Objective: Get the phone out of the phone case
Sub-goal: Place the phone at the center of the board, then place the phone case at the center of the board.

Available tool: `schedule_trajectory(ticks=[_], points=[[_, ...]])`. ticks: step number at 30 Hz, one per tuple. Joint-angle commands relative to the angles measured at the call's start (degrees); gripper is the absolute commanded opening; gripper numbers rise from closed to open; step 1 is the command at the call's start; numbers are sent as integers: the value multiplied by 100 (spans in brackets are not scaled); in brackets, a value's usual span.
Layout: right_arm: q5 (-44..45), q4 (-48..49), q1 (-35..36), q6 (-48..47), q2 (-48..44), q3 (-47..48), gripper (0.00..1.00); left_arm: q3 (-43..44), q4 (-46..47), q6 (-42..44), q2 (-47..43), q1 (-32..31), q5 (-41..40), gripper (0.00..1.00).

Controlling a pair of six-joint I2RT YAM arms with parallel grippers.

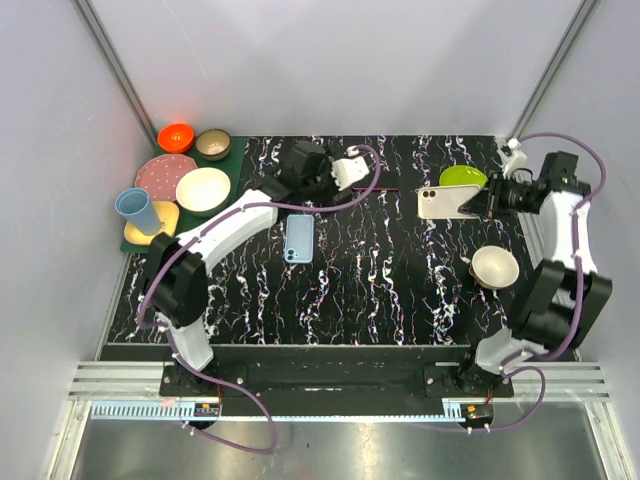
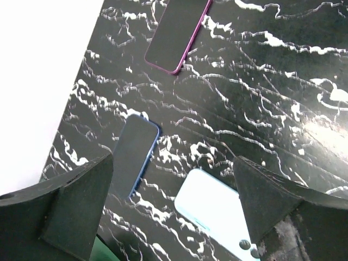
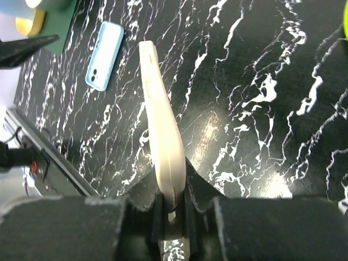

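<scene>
My right gripper (image 1: 482, 203) (image 3: 173, 187) is shut on one end of a cream-white phone case (image 1: 445, 203), held above the table at the right. From above, its back with two camera lenses faces up. In the right wrist view the case (image 3: 160, 119) shows edge-on and slightly bowed. Whether the phone sits inside it cannot be told. My left gripper (image 1: 345, 172) (image 2: 174, 185) hangs open over the back middle of the table, holding nothing.
A light blue phone (image 1: 298, 238) (image 2: 217, 212) (image 3: 104, 55) lies back-up left of centre. A blue-edged phone (image 2: 136, 155) and a magenta-edged phone (image 2: 176, 32) lie screen-up. Bowls, plates and a blue cup (image 1: 137, 209) crowd the back left. A green plate (image 1: 462, 177) and a cream bowl (image 1: 494, 267) are at the right.
</scene>
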Motion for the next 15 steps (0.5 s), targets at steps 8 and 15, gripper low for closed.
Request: schedule_trajectory(ticks=[8,15], points=[[1541,-3975,1882,-3780,1846,2449,0,-1495,-489,-718,-1953,930,412,99],[2465,-4878,2937,-4070,3118,4039,0,-2462,-480,-937,-3051,1694,668,99]])
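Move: The beige phone case, already pinched in the right hand, is bound for an open patch of board some 20 cm to that hand's left, 6 cm ahead and 15 cm down. From the right hand, the red-edged phone lies about 23 cm ahead and 20 cm left, and the light blue case 6 cm ahead and 43 cm left, both about 15 cm below. That patch lies about 9 cm right, 2 cm back and 14 cm below the empty left hand. The beige case, kept pinched by one end, is swung by the right hand about 10 cm left and some 5 cm down towards the open board short of the red-edged phone, the wrist turning roughly 45 degrees counter-clockwise while its left side dips. The left hand, fingers still wide open, clears away left and somewhat back, over the light blue case's side. ##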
